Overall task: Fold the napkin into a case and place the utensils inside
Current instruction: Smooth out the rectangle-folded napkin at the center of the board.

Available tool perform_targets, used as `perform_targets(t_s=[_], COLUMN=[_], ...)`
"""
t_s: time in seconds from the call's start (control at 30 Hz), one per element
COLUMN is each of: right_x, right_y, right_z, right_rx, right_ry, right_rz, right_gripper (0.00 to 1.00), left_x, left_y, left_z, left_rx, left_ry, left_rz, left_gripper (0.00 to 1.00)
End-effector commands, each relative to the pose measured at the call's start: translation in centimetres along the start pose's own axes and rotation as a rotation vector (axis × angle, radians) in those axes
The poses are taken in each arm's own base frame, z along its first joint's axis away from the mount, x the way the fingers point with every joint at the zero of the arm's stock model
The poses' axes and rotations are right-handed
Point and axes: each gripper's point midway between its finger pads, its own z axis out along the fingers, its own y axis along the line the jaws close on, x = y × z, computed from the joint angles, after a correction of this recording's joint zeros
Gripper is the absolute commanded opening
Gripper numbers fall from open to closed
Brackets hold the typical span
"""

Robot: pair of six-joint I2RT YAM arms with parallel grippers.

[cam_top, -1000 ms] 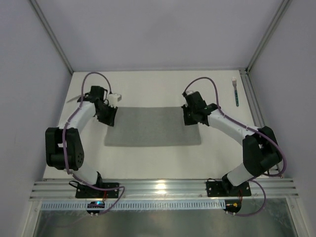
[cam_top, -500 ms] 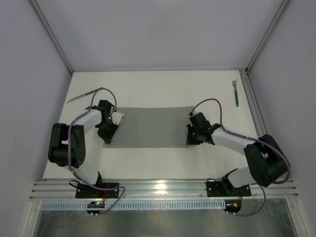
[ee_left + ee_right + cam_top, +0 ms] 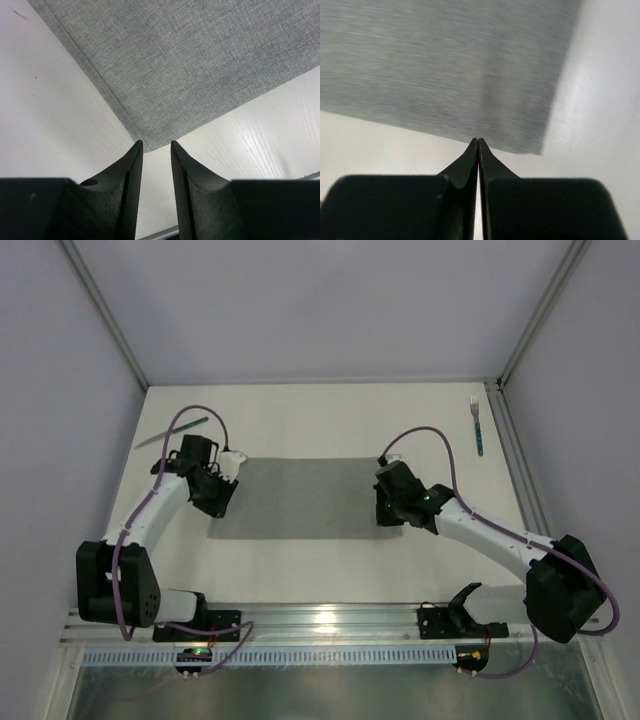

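The grey napkin (image 3: 300,498) lies flat on the white table as a wide rectangle. My left gripper (image 3: 222,498) hovers at its left edge; in the left wrist view its jaws (image 3: 156,145) stand a little open over bare table, just short of a corner of the napkin (image 3: 200,65). My right gripper (image 3: 390,512) is at the napkin's right end, near the front corner. Its jaws (image 3: 478,140) are shut, tips at the edge of the napkin (image 3: 445,65), and no fabric shows between them. The knife (image 3: 170,432) lies far left and the fork (image 3: 478,425) far right.
Metal frame posts and grey walls close in the table on the left, right and back. An aluminium rail (image 3: 330,620) carrying both arm bases runs along the near edge. The left arm's purple cable loops over the knife.
Both grippers swept from about midway along the napkin's ends toward its near edge. The left one then drew back along the left edge and its jaws parted. The right stayed shut.
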Motion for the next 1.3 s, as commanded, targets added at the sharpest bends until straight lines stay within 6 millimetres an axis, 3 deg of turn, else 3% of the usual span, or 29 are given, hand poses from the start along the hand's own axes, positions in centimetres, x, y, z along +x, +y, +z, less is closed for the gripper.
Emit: perform_targets(t_s=[0.0,0.03,0.07,0.1,0.13,0.2,0.23,0.3,0.33,0.4,0.57,0.73,0.77,0.83,0.97,1.03,1.07,1.27], right_x=[-3.7,-4.0,-5.4,-5.6,-4.5,-4.8,-3.8,-3.7,-2.0,-1.1,3.6,4.7,5.8,4.8,6.3,5.9,6.9,6.4], right_y=[7.6,9.4,12.4,14.0,15.9,20.0,20.9,23.4,24.3,25.2,21.8,18.3,16.9,15.9,12.6,11.6,10.5,6.5], right_z=[-1.3,-1.2,-1.8,-1.7,-0.9,-1.3,0.1,0.4,1.7,2.8,7.7,8.5,8.6,7.9,6.9,6.0,5.8,3.3], right_rx=[-0.19,-0.244,-0.331,-0.376,-0.436,-0.536,-0.539,-0.585,-0.603,-0.629,-0.495,-0.453,-0.433,-0.441,-0.403,-0.413,-0.395,-0.386], right_ry=[-0.098,-0.102,-0.146,-0.144,-0.086,-0.096,-0.056,-0.054,0.004,0.027,0.148,0.157,0.178,0.15,0.177,0.164,0.184,0.158], right_rz=[-0.076,-0.081,-0.074,-0.074,-0.088,-0.106,-0.121,-0.141,-0.157,-0.147,-0.096,-0.022,0.002,0.033,0.063,0.085,0.091,0.158], right_gripper=[0.03,0.03,0.03,0.03,0.03,0.03,0.03,0.03,0.03,0.03,0.03,0.03,0.03,0.03,0.03,0.03,0.03,0.03], left_x=[0.4,1.5,2.1,2.3,2.7,2.8,2.5,2.8,2.8,3.0,3.8,4.3,4.3,4.4,4.4,4.4,4.5,4.4], left_y=[0.2,0.3,0.7,0.9,1.2,1.8,2.1,2.0,2.0,1.9,1.9,2.0,2.1,2.1,2.1,2.1,2.1,2.0], left_z=[-0.3,0.6,1.1,1.5,2.4,3.2,3.6,4.7,4.9,5.5,5.9,6.2,6.3,6.6,6.8,6.8,6.8,6.6], left_rx=[-0.009,-0.014,-0.036,-0.043,-0.048,-0.072,-0.08,-0.065,-0.061,-0.048,-0.057,-0.066,-0.067,-0.066,-0.068,-0.068,-0.07,-0.065], left_ry=[0.013,0.055,0.083,0.098,0.12,0.139,0.134,0.164,0.17,0.185,0.206,0.216,0.215,0.216,0.217,0.212,0.212,0.2], left_rz=[0.012,0.007,0.004,0.0,-0.007,-0.018,-0.018,-0.026,-0.031,-0.045,-0.043,-0.035,-0.035,-0.033,-0.033,-0.033,-0.031,-0.02], left_gripper=[0.32,0.31,0.31,0.31,0.3,0.3,0.3,0.3,0.29,0.29,0.29,0.29,0.29,0.29,0.28,0.29,0.28,0.29])
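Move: Some 22 cm to the right hand's left and 2 cm nearer the base, 6 cm down, is the middle of the folded napkin's near edge, where its shut fingers are to work; the napkin's near-right corner lies about 2 cm back, 3 cm right and 6 cm below it. From the left hand, the near-left corner is roughly 3 cm back, 3 cm left and 7 cm below. Sweeping left over the napkin in a low arc, the right hand travels some 23 cm, comes down about 5 cm below its starting height near the middle of the near edge, then drags its shut fingertips about 13 cm back right and slightly towards the base, ending at that edge. The left hand sinks some 6 cm, drifting left, to set its slightly parted fingertips on the near-left corner and hold there. ##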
